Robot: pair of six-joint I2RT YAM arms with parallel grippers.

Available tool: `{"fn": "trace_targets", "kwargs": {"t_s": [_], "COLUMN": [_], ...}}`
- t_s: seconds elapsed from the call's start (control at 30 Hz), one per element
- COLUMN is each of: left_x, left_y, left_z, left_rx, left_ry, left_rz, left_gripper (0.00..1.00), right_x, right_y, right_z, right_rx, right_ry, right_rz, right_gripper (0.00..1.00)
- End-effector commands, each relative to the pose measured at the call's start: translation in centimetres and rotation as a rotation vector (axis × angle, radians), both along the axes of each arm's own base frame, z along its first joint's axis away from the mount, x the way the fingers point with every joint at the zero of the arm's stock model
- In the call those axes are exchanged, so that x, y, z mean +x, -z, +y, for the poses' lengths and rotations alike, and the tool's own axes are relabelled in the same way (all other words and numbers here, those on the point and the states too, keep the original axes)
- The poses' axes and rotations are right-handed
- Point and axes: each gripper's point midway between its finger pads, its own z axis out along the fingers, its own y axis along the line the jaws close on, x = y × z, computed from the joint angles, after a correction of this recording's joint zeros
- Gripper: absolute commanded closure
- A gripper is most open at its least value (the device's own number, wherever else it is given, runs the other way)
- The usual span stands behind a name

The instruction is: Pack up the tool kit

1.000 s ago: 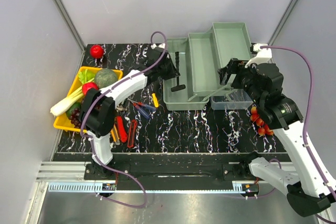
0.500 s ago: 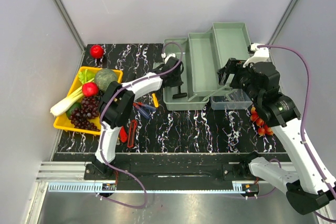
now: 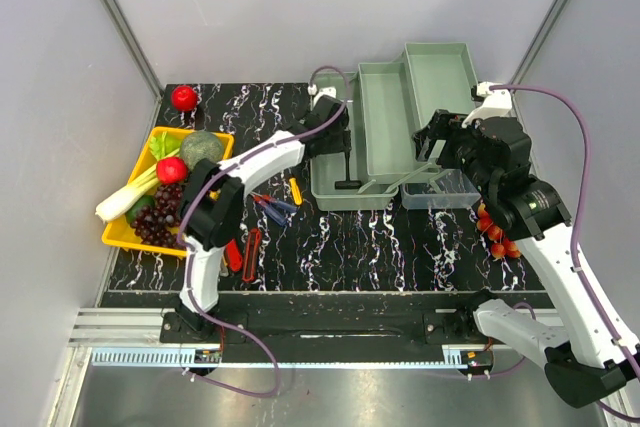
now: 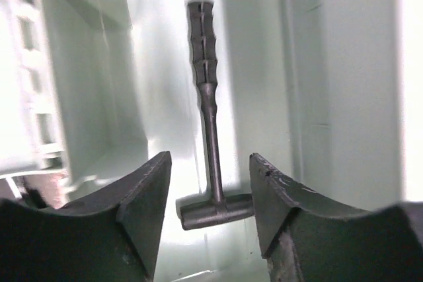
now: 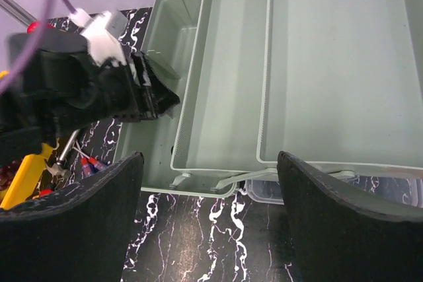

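The pale grey-green toolbox (image 3: 322, 189) stands open at the back of the table, its two trays (image 3: 385, 117) swung out to the right. A dark hammer (image 3: 346, 169) lies flat on the floor of the bottom compartment. My left gripper (image 3: 335, 132) hovers over that compartment. In the left wrist view the hammer (image 4: 206, 110) lies below my left gripper (image 4: 210, 196), whose jaws stand apart on either side of its head without clamping it. My right gripper (image 5: 211, 209) is open and empty, above the table just in front of the trays (image 5: 228, 84).
Loose tools lie left of the box: blue-handled pliers (image 3: 272, 205), a yellow-handled tool (image 3: 295, 190) and red-handled tools (image 3: 250, 252). The clear lid (image 3: 445, 189) lies right of the box. A yellow tray of vegetables (image 3: 118, 237) stands at the left. Small red fruits (image 3: 495, 232) lie at the right.
My left gripper carried the hammer rightward over the box, then its jaws opened. The hammer now lies loose in the bottom compartment. The right arm stayed put.
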Motion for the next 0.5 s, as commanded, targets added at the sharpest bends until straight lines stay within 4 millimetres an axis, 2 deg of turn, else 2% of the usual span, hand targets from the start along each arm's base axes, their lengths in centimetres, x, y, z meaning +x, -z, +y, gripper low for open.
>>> {"fn": "trace_targets", "kwargs": {"t_s": [0.0, 0.13, 0.23, 0.3, 0.37, 0.47], "left_x": [0.7, -0.4, -0.8, -1.1, -1.4, -1.9], "left_y": [-14.3, -16.8, -16.7, -16.0, -16.3, -16.0], "left_z": [2.1, 5.4, 8.7, 11.7, 14.9, 17.7], "left_rx": [-0.030, 0.026, 0.060, 0.088, 0.088, 0.114], "left_ry": [0.005, 0.032, 0.027, -0.016, -0.092, -0.110], "left_rz": [-0.299, -0.349, -0.336, -0.311, -0.286, -0.286], "left_gripper": [0.43, 0.32, 0.26, 0.15, 0.06, 0.01], "right_x": [0.3, 0.3, 0.3, 0.6, 0.9, 1.2], "right_y": [-1.8, -1.6, -1.7, -1.6, -2.0, -2.1], "right_z": [-0.2, -0.1, 0.1, 0.3, 0.3, 0.6], "right_rx": [0.034, 0.045, 0.060, 0.065, 0.070, 0.068], "right_ry": [0.025, 0.024, 0.018, 0.014, 0.020, 0.011], "right_rz": [-0.044, -0.042, -0.046, -0.048, -0.056, -0.051], "right_gripper": [0.13, 0.13, 0.11, 0.08, 0.08, 0.08]}}
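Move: The left hand is empty, just above the black mallet in the toolbox, whose middle is about 4 cm back and 7 cm down. The claw hammer on the table lies some 25 cm left, 7 cm back and 8 cm below; the yellow screwdriver is 12 cm left and 11 back, the blue pliers 17 left and 14 back. From the right hand, the claw hammer lies roughly 39 cm left, 8 ahead and 33 below. Almost straight up at first, then sweeping left ever faster, the left hand leaves the mallet and clears the toolbox's left wall and latch, gaining about 18 cm in height and 14 cm to the left. The already parted fingers go on opening from half to nearly full, while the wrist tips up some 20 degrees, so that they point less steeply down. ##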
